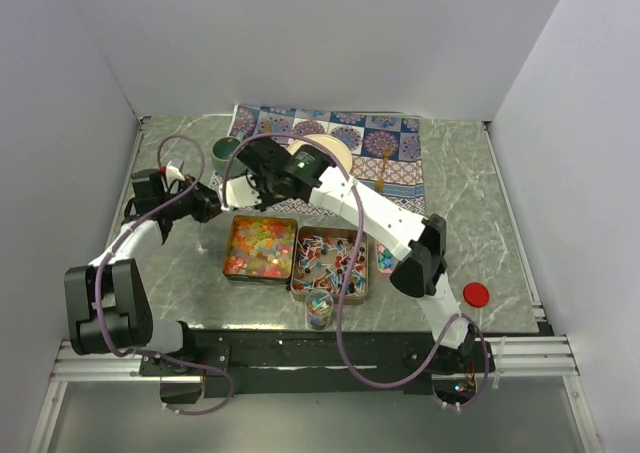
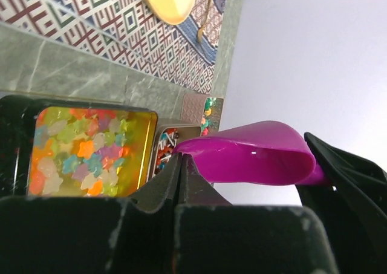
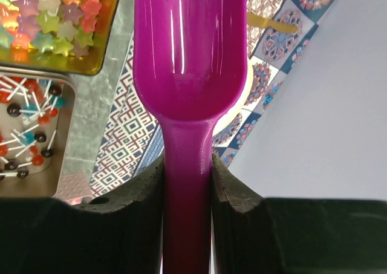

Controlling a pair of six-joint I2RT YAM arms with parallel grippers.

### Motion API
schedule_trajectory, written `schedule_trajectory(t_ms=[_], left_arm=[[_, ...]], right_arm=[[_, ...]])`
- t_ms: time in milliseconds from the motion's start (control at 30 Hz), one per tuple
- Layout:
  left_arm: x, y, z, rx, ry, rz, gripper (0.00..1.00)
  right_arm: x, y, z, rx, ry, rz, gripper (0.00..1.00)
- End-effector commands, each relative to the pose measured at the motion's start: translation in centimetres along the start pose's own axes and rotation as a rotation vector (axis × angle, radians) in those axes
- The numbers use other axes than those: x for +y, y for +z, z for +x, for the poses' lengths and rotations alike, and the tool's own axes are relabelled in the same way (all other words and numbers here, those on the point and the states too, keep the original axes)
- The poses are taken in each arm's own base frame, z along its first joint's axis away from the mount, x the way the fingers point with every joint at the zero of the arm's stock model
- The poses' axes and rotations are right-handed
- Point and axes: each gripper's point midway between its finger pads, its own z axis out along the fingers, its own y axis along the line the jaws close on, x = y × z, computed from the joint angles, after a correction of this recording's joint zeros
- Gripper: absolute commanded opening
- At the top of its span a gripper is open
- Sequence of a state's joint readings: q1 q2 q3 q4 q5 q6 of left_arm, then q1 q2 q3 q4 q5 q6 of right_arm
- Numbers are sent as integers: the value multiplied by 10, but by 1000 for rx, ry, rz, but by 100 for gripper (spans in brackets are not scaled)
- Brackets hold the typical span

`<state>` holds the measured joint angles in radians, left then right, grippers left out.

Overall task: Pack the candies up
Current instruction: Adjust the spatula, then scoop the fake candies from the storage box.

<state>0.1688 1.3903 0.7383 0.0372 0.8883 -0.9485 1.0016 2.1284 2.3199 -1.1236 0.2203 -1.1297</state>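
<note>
My right gripper [image 3: 187, 180] is shut on the handle of the purple scoop [image 3: 190, 56], whose bowl points away from the wrist; no candies show on it. In the top view that gripper [image 1: 252, 168] hangs over the back left of the table, behind the tins. My left gripper [image 2: 179, 165] is shut with nothing between its fingers, right beside the scoop [image 2: 254, 159]. Star-shaped candies [image 1: 260, 248] fill a gold tin. Stick-wrapped red, blue and white candies [image 1: 330, 261] fill the tin to its right. A small jar [image 1: 320, 309] holds mixed candies.
A third tin [image 1: 385, 260] is partly hidden under the right arm. The round red lid [image 1: 477, 294] lies at the front right. A patterned cloth [image 1: 380, 138] with a pale yellow disc [image 1: 330, 151] covers the back. A green cup [image 1: 228, 151] sits at its left.
</note>
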Motion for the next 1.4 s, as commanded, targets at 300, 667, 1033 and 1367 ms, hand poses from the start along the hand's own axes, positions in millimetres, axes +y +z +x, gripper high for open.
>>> schedule_trajectory(t_ms=[300,667,1033,1367], left_arm=[[-33,-97,-37,-185,196,-235,5],[120,-110,24,-236,-197,-608,1],[144,-97,55,-173,-358,-597,1],[150,-90,59,-163,-409,-573,1]], right_arm=[[28,-16,70,71,-61,-147,0],[55,17,96,231,-195,-302,0],[76,45,100,327,-302,-334,0],[72,57,74,355,-428,-306,0]])
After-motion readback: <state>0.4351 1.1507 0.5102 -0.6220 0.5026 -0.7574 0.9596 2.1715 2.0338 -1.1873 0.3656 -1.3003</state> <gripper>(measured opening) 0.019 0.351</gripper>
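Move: The spatula's bowl, held in the right gripper, lies about 4 cm right and 3 cm above the left fingertips, 1 cm ahead; from the right hand it is some 4 cm left, 5 cm below and 1 cm ahead. The gummy tin sits about 6 cm back, 2 cm left and 20 cm below the right hand. The lollipop tin is 11 cm back and 14 cm right of that hand, the plate 14 cm ahead and 11 cm right, both at roughly tin height. Bring the shut left gripper off the spatula's bowl tip, up and to the left about 9 cm each way, then swing it back and well down beside the gummy tin, tipping it down some 35 degrees. Keep the spatula gripped in the right hand and carry it down and right over the gummy tin's front right part, rolling the hand's left side down. ##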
